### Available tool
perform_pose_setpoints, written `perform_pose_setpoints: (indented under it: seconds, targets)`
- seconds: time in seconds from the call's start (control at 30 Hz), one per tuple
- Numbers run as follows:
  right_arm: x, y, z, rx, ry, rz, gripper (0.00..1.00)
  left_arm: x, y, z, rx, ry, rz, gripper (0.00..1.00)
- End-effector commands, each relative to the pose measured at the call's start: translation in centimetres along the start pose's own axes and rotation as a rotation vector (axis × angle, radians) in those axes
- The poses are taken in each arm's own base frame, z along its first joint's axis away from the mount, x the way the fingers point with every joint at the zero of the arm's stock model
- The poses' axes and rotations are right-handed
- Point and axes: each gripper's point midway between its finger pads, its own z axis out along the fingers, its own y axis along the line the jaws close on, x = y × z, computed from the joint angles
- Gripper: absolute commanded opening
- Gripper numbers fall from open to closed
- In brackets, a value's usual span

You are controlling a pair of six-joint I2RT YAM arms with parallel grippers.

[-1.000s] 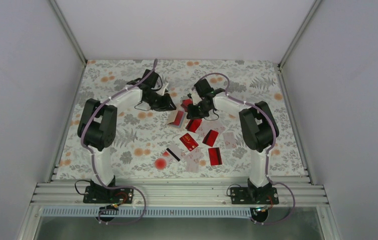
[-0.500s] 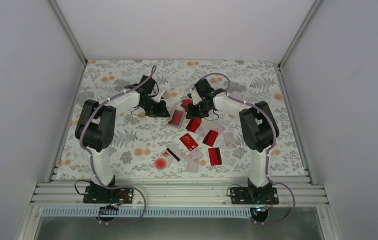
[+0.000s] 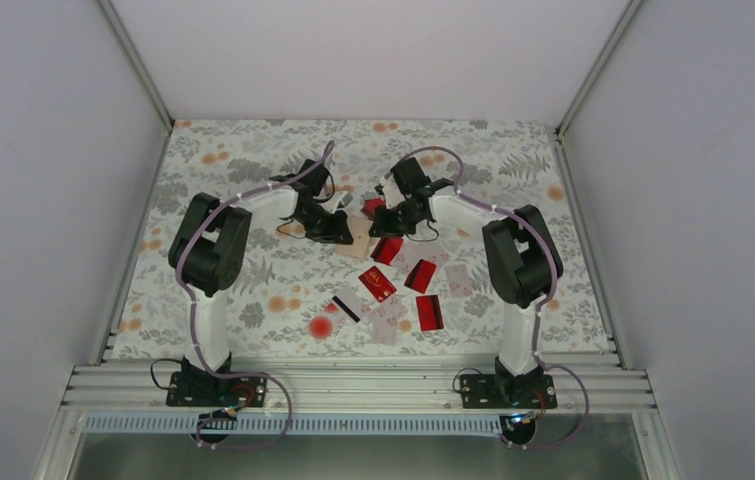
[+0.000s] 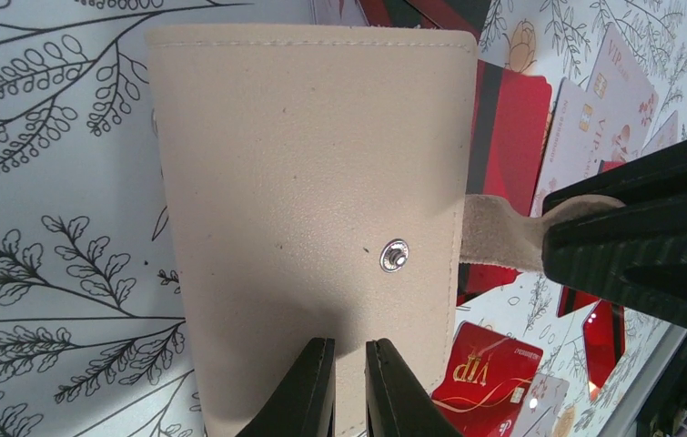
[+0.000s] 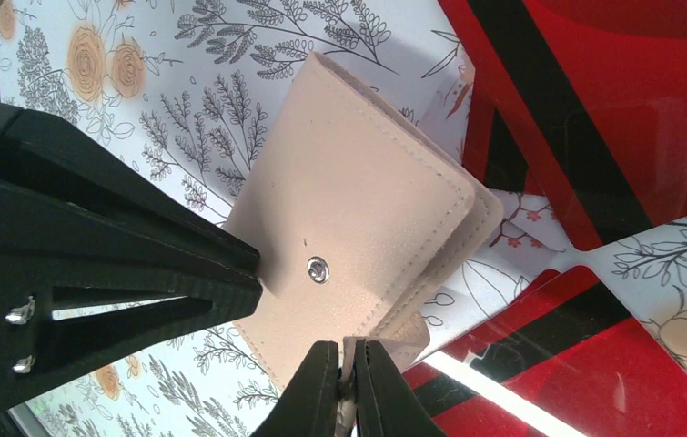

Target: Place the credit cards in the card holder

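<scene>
The tan card holder (image 3: 359,243) lies folded closed on the floral cloth, snap stud facing up (image 4: 395,256). My left gripper (image 4: 350,344) is shut to a narrow slit, its tips resting on the holder's cover near one edge, with nothing between them. My right gripper (image 5: 347,346) is shut on the holder's strap tab (image 4: 494,232) at the opposite edge. The credit cards are scattered in front of and beside the holder: red ones (image 3: 377,283) (image 3: 430,311), pale ones (image 3: 389,320), and a white one with a black stripe (image 3: 346,306). A red VIP card (image 4: 485,373) lies just beside the holder.
A round red blot (image 3: 322,326) marks the cloth left of the cards. Both arms meet over the far middle of the table (image 3: 253,290). White walls enclose the table on three sides, and an aluminium rail (image 3: 353,385) runs along the near edge.
The card holder lay open with a red card showing; now it is folded closed, tan side up. My left gripper moved down onto it and narrowed. The right gripper barely moved.
</scene>
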Motion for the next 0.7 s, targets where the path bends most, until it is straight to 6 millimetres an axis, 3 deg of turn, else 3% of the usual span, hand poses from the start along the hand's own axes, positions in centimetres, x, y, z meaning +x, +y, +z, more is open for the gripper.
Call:
perform_pose_setpoints:
  seconds: [0.0, 0.3, 0.53, 0.67]
  targets:
    - [-0.8, 0.9, -0.5, -0.050, -0.030, 0.028, 0.04, -0.6, -0.2, 0.5, 0.009, -0.001, 0.025, 0.11]
    - [-0.8, 0.2, 1.5, -0.057, 0.000, 0.112, 0.05, -0.1, -0.2, 0.9, 0.021, 0.012, 0.010, 0.11]
    - [-1.1, 0.8, 2.5, -0.109, 0.009, 0.148, 0.23, 0.2, -0.2, 1.2, 0.034, 0.021, -0.006, 0.11]
    - [-1.4, 1.3, 2.5, -0.136, 0.012, 0.149, 0.27, 0.3, -0.2, 1.3, 0.042, 0.026, -0.008, 0.11]
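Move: The stud on the card holder that the right hand's strap belongs on lies about 3 cm to that hand's left, 1 cm ahead and 3 cm below. A loose red striped card lies some 3 cm back and 3 cm right of this hand, another about 6 cm straight ahead, and the red VIP card 10 cm back and 1 cm right, all some 5 cm below. From the left hand, the stud is about 2 cm ahead, 1 cm right and 1 cm below. Still pinching the holder's closing strap, the right hand eases left, then sinks about 2 cm, bringing the strap's snap towards the stud; in all it shifts some 1.5 cm left and tilts about 10 degrees. As it comes down its fingers open about a quarter of their range and let go of the strap. The left hand's nearly shut fingertips stay pressed on the holder, steadying it. ##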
